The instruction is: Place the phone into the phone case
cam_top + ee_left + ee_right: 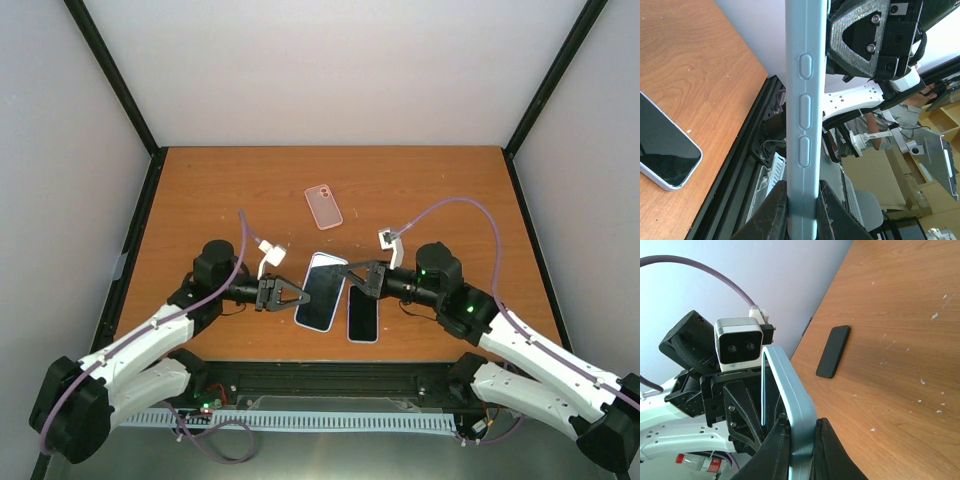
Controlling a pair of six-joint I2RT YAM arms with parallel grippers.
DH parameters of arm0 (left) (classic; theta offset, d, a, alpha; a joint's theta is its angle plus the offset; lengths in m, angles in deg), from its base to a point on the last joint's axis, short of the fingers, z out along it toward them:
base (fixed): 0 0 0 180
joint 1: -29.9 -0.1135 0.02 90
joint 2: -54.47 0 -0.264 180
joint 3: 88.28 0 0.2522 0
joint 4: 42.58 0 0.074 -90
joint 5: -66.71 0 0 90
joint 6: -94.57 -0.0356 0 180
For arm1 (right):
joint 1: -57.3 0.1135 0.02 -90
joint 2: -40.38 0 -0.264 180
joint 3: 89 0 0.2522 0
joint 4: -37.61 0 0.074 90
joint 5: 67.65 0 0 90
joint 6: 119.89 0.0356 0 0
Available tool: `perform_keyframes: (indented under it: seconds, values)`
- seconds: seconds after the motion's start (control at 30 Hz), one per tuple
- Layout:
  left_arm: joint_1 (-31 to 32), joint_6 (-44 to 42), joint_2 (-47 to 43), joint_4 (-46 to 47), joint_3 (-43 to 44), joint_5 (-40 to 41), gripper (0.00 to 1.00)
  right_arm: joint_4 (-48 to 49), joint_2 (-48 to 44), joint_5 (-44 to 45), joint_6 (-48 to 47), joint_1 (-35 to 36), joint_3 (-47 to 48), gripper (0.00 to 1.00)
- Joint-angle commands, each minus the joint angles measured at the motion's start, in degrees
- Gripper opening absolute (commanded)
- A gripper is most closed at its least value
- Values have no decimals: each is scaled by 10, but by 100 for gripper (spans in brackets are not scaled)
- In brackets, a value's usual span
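Note:
A light blue phone case [320,290] is lifted off the table between the two arms, tilted. My left gripper [296,296] is shut on its left edge. In the left wrist view the case's button side [804,100] runs up from between the pinching fingers [775,210]. My right gripper [350,277] is shut on the opposite edge, and the right wrist view shows the case rim [790,385] clamped between its fingers [832,450]. The phone [362,316], with a dark screen and pale rim, lies flat on the table just right of the case [665,150].
A pink case [323,206] lies further back on the wooden table [200,200]. A dark flat slab [832,351] rests on the wood in the right wrist view. The near table edge and black rail [740,165] run close to the phone.

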Motion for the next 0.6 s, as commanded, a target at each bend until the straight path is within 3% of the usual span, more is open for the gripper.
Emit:
perform_keyframes:
  seconds: [0.0, 0.1, 0.23, 0.33, 0.43, 0.57]
  values:
    - [-2, -26, 13, -79, 42, 52, 0, 9, -12, 14, -13, 2, -3, 3]
    - [-2, -27, 10, -86, 53, 58, 0, 14, -6, 9, -10, 2, -6, 4]
    - [-2, 15, -9, -38, 44, 64, 0, 44, 2, -13, 12, 2, -26, 36]
    - [-2, 49, -24, 1, 35, 85, 0, 99, 3, -38, 47, 2, -62, 54]
    - [-2, 74, -35, 39, 28, 108, 0, 146, 13, -58, 68, 2, -88, 61]
    - [-2, 95, -36, 80, 22, 135, 0, 197, 41, -97, 85, 4, -106, 64]
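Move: Both hands hold the phone in its light-blue case, screen up: the left pinches its left long edge, the right the far right part. The cased phone's middle lies about 3 cm right and 1 ahead of the left hand, roughly 5 cm left and 4 back from the right. On the table some 20 cm below, another phone lies about 14 cm right and 1 ahead of the left hand, and the pink case 30 ahead and 4 right of it. The right fingers open wide, giving up their pinch on the blue case's far right part, and the hand sinks about 4 cm, drifting slightly back and left so that its spread fingers straddle the nearer right edge. The left hand keeps its pinch on the left edge and carries the cased phone nearly 3 cm forward and slightly up, turning it some 10 degrees counter-clockwise. ##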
